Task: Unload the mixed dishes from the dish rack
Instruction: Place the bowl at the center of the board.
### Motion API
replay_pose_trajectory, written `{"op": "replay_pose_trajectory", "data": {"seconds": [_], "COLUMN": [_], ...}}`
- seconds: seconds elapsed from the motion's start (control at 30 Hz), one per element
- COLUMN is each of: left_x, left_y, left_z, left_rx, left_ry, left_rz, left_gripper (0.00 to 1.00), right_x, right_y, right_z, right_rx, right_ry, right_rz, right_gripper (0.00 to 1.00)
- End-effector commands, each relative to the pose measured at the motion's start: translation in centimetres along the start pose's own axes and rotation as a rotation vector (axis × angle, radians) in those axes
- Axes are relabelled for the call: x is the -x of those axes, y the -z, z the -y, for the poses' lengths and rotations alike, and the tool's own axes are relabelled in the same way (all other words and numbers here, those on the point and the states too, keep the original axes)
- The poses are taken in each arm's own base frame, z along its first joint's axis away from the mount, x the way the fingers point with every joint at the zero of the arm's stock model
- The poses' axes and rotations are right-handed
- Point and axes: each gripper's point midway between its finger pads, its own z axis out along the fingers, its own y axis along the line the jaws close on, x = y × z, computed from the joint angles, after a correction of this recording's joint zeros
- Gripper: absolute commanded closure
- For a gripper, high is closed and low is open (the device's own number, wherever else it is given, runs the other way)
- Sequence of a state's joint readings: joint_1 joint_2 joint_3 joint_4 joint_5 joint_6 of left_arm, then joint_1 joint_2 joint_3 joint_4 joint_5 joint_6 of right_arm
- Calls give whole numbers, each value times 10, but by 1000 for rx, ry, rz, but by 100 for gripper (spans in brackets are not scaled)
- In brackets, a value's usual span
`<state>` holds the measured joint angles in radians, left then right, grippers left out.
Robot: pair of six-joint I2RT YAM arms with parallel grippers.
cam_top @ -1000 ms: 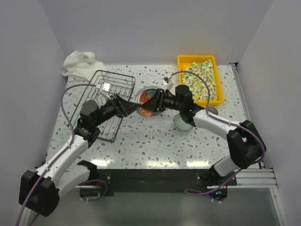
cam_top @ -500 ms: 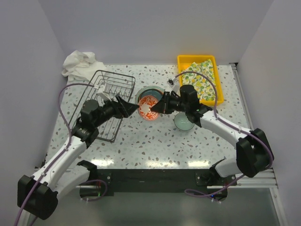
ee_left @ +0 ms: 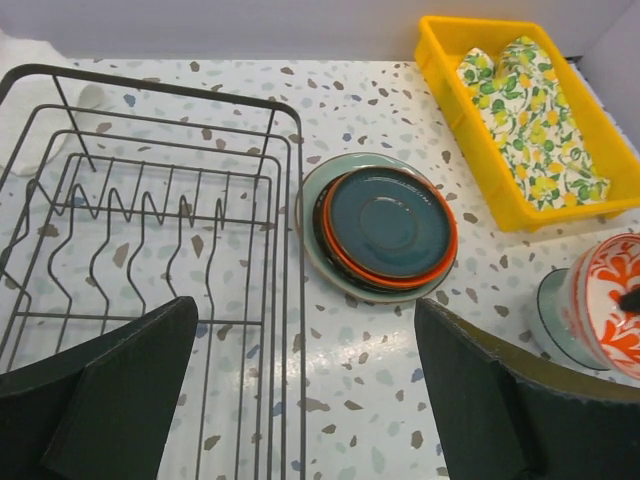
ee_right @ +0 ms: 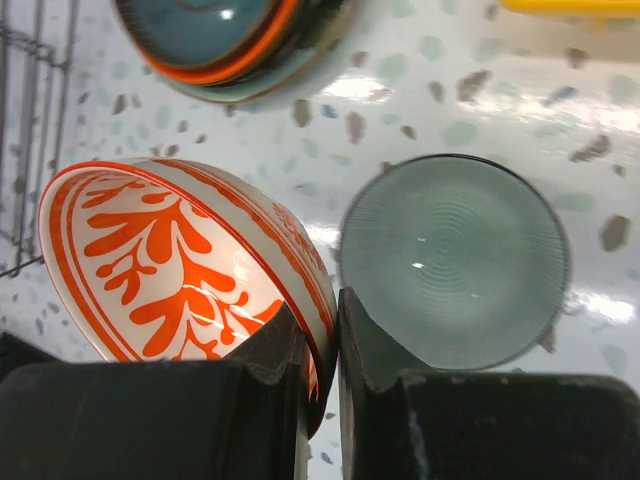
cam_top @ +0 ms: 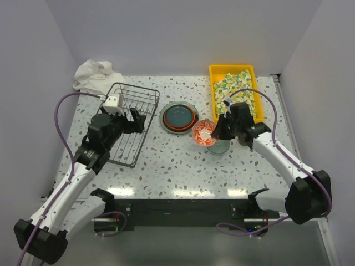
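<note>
The dark wire dish rack (cam_top: 125,124) (ee_left: 150,250) stands at the left, showing only bare tines. My left gripper (cam_top: 136,123) (ee_left: 305,310) hovers open over its right edge, holding nothing. To the right of the rack lies a stack of plates (cam_top: 178,116) (ee_left: 390,225) (ee_right: 215,30), dark teal on top, then orange, pale green at the bottom. My right gripper (cam_top: 216,133) (ee_right: 325,320) is shut on the rim of the red-white patterned bowl (cam_top: 203,132) (ee_right: 170,260) (ee_left: 610,310), tilted on its side. The bowl hangs just left of a pale green dish (cam_top: 219,146) (ee_right: 455,260).
A yellow tray (cam_top: 232,67) (ee_left: 440,60) with a lemon-print cloth (cam_top: 238,97) sits at the back right. A crumpled white cloth (cam_top: 94,75) lies behind the rack at the back left. White walls enclose the speckled table (cam_top: 177,166).
My right gripper closed on the bowl beside the plates and carried it right, to the pale green dish. My left gripper let go, opened wider and drew back over the rack.
</note>
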<state>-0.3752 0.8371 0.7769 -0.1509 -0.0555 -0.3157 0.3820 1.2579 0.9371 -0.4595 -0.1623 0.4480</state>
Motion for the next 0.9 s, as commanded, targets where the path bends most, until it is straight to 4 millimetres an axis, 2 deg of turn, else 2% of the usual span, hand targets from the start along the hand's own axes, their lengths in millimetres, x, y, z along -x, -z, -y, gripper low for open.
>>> {"op": "replay_pose_trajectory", "data": {"seconds": [0.0,0.03,0.17,0.33,0.43,0.67,0.87], "left_x": [19,19,18,17,15,12,11], "left_y": [3,3,-1,-5,-5,-3,-2], "left_z": [-13,-14,-14,-13,-11,-15,-17], "left_rx": [65,68,67,60,48,64,73], "left_ry": [-99,-102,-130,-137,-135,-145,-144], "left_rz": [42,43,35,26,19,9,5], "left_gripper": [5,5,5,5,5,5,5], "right_x": [0,-3,-8,-9,-10,-16,-19], "right_y": [20,20,14,0,-9,-18,-17], "right_z": [35,44,58,59,66,73,71], "right_rx": [-117,-139,-166,-148,-168,-195,-187], "right_ry": [-37,-55,-92,-122,-141,-131,-135], "right_rz": [25,20,9,-12,-21,-80,-106], "right_gripper": [100,100,100,100,100,100,91]}}
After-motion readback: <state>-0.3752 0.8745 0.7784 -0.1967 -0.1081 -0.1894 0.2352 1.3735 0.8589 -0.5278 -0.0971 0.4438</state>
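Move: Just below the right hand, which already pinches the red-patterned bowl with the bowl's body out to its left, the green bowl sits about 12 cm down, 3 cm to the right and 1 cm ahead. The plate stack lies some 19 cm ahead and 20 cm left of this hand, and a cup about 18 cm right and 4 cm ahead. From the empty left hand the green bowl is roughly 41 cm right, level with it fore and aft, and some 23 cm lower. Carrying the red-patterned bowl by its rim in a kept pinch, the right hand first swings about 6 cm right, already sinking, to bring it over the green bowl, then goes almost straight down, about 7 cm in all, towards that bowl. Its wrist tips farther down and turns some 10 degrees clockwise. The open left hand eases down about 2 cm over the rack. ##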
